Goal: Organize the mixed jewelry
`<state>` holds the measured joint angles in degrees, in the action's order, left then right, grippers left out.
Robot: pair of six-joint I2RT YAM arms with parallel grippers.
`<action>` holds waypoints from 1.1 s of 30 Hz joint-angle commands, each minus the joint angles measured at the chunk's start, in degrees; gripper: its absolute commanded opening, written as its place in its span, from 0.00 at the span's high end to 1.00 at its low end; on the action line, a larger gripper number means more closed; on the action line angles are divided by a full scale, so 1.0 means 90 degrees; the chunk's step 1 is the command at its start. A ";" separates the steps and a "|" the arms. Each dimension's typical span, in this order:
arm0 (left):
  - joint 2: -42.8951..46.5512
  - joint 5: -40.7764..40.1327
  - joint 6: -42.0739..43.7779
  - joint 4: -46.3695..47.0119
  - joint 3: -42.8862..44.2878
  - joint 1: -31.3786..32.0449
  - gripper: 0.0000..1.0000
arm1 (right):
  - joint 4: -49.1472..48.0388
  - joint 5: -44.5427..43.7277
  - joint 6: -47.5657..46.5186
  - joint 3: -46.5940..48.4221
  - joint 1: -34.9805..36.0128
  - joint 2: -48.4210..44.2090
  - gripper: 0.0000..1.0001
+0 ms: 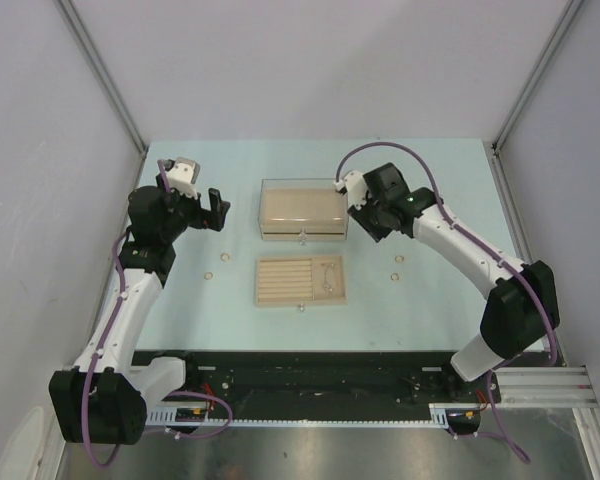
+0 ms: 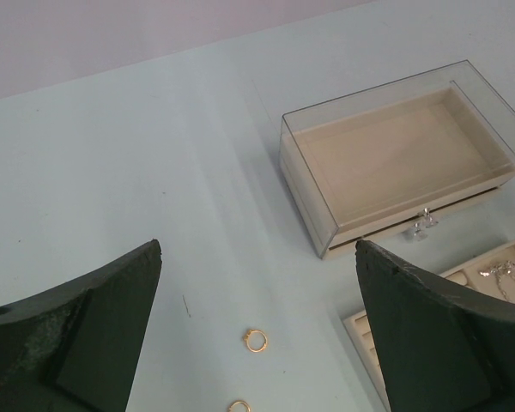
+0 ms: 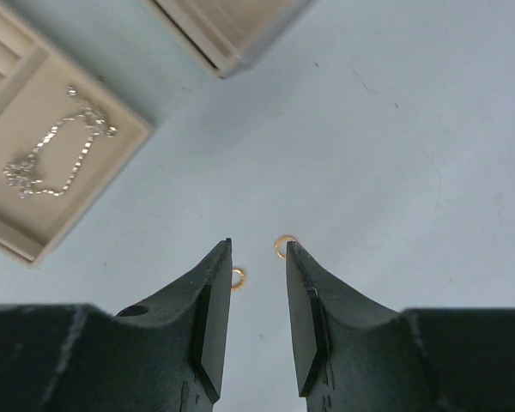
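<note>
Two small gold rings [image 2: 256, 341] [image 2: 239, 405] lie on the pale blue table left of the beige slotted tray [image 1: 285, 283]. Above them hangs my left gripper [image 2: 257, 249], wide open with nothing in it. Two more gold rings [image 3: 281, 246] [image 3: 238, 277] lie right of the tray, just past the tips of my right gripper [image 3: 258, 245]. That gripper is partly open with nothing between its fingers, and one finger partly hides each ring. A thin silvery chain [image 3: 58, 154] rests in the tray's right compartment. In the top view the left gripper [image 1: 216, 209] and right gripper [image 1: 363, 217] flank the box.
A clear-lidded beige box [image 1: 302, 208] with a small knob stands behind the tray, between the two grippers. White walls enclose the table on three sides. A black rail runs along the near edge by the arm bases.
</note>
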<state>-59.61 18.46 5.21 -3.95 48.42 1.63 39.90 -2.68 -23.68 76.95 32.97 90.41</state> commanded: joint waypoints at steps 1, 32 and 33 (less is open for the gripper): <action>0.0062 0.0215 0.0114 0.0145 0.0010 -0.0005 0.00 | 0.0128 0.0073 0.0482 -0.0228 -0.0459 -0.0299 0.64; 0.0022 0.0224 0.0104 0.0145 -0.0019 -0.0005 0.00 | -0.0576 0.0678 0.1528 -0.1147 -0.2335 0.1009 0.64; 0.0022 0.0224 0.0114 0.0145 -0.0019 -0.0005 0.00 | -0.0576 0.0698 0.1537 -0.1147 -0.2326 0.1019 0.64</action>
<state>-59.64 19.73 5.17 -3.97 48.42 1.63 35.99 1.56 -11.42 66.46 12.19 98.96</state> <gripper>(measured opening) 0.996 0.366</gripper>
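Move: About 10 cm to the right of the right hand, a centimetre or so ahead and roughly 14 cm below it, lies the far ring. The near ring sits about 5 cm back from it and 1 cm to its left. The necklace, already in the tray, is about 9 cm left of the right hand and 4 cm back; the clear box is 17 cm left and 11 cm ahead. From the left hand, the far ring is some 48 cm right, 2 cm back. Swinging away from the tray and its necklace, the empty right hand travels about 12 cm to the right, then sinks steeply towards the far ring, some 11 cm in all. The wrist turns roughly 30 degrees clockwise and tips the fingers more steeply down; they stay about a third open, just above the table and touching nothing. ##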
